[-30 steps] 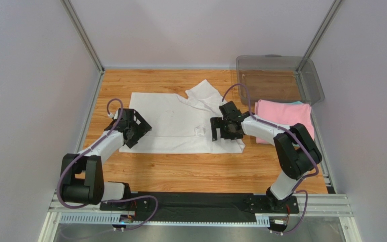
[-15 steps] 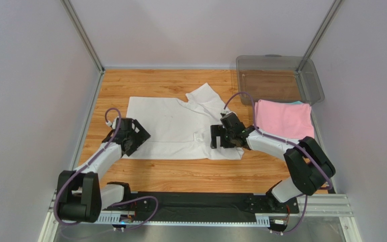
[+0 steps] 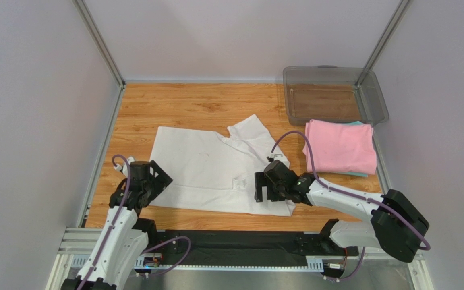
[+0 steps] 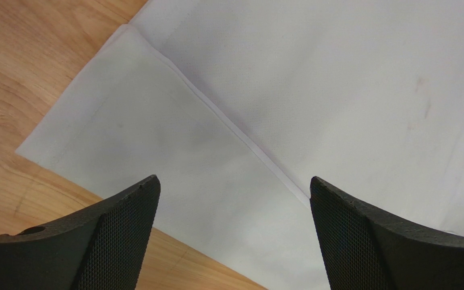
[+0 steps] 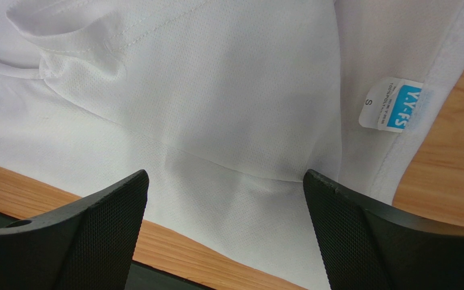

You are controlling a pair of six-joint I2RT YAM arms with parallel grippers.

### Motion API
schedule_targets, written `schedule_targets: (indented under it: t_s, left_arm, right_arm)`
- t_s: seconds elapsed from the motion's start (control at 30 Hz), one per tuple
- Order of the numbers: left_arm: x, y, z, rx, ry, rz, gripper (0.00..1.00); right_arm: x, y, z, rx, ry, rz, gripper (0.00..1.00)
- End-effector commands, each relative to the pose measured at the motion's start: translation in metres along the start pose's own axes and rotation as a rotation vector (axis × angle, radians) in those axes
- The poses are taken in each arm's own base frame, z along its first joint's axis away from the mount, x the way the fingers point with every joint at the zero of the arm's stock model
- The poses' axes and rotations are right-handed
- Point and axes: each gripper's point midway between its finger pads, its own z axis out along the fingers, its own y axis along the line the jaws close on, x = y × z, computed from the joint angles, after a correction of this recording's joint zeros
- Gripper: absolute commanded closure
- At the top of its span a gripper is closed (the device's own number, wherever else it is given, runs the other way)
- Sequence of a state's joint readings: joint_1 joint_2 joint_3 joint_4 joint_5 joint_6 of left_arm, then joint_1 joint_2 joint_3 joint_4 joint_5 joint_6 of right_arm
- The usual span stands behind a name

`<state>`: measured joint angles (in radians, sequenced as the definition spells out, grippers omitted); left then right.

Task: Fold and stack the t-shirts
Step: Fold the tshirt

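Note:
A white t-shirt point(image 3: 207, 169) lies spread on the wooden table, one sleeve point(image 3: 249, 130) sticking out toward the back. My left gripper point(image 3: 151, 183) stands open over its near left corner; the left wrist view shows that gripper point(image 4: 233, 181) with white cloth point(image 4: 337, 90) and bare wood between the jaws. My right gripper point(image 3: 260, 188) stands open over the shirt's near right edge. In the right wrist view this gripper point(image 5: 225, 175) has the white cloth point(image 5: 186, 78) under it, and a small blue tag point(image 5: 398, 106) shows at the collar. A folded pink t-shirt point(image 3: 340, 146) rests at the right on a teal one point(image 3: 354, 122), barely showing.
A clear plastic bin point(image 3: 336, 70) stands at the back right corner, behind the pink stack. Metal frame posts and grey walls enclose the table point(image 3: 186, 103). The black base rail point(image 3: 234, 244) runs along the near edge, close under the shirt's hem.
Both grippers have drawn back toward the near edge, staying open. The white t-shirt now lies closer to the near edge than a second ago.

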<state>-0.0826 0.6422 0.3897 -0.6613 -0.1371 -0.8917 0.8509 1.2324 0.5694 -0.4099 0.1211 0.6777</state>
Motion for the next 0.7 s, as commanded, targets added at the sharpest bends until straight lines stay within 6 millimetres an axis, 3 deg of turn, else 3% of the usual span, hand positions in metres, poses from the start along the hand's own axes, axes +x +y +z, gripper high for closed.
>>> schedule_targets:
  t_s: [0.0,0.2,0.37,0.43,0.6,0.67]
  left_arm:
    - [-0.009,-0.001,-0.016,-0.008,-0.019,-0.017,0.0]
    - [-0.029,-0.02,-0.03,0.048,-0.065,0.001,0.0]
    - [-0.065,-0.048,-0.039,0.072,-0.138,0.021,0.0]
    - [-0.085,-0.063,-0.039,0.065,-0.161,0.04,0.0]
    - [-0.119,-0.096,-0.021,0.01,-0.144,0.121,0.0]
    - [-0.132,-0.111,-0.002,-0.025,-0.118,0.142,0.0]
  right_arm:
    - [0.0,-0.01,-0.011,0.058,-0.024,0.02,0.0]
    - [-0.055,0.004,-0.049,0.062,-0.175,-0.07,0.0]
    - [-0.109,0.019,-0.078,0.06,-0.328,-0.078,0.0]
    - [-0.12,0.021,-0.083,0.067,-0.339,-0.098,0.0]
    - [-0.143,0.02,-0.088,0.078,-0.361,-0.095,0.0]
    - [-0.143,0.016,-0.086,0.09,-0.35,-0.111,0.0]
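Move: Nearly straight ahead of the left hand, about 14 cm out and 2 cm lower, lies the white shirt's far-left corner; its near-left corner is some 8 cm back and 5 cm to the left. The right hand is low over the shirt: the far sleeve lies roughly 17 cm ahead and 4 cm left, the collar label 6 cm right and 1 cm ahead, the pink shirt 20 cm right and 11 cm ahead. Rising off the white shirt, both open grippers swing forward together. The right lifts steeply, about 14 cm up and 8 cm forward towards the far sleeve, its fingers tipping up some 20 degrees; the left, already just clear, first climbs nearly straight, then speeds forward over the shirt's left end towards the far-left corner, about 10 cm up and 10 cm forward. ##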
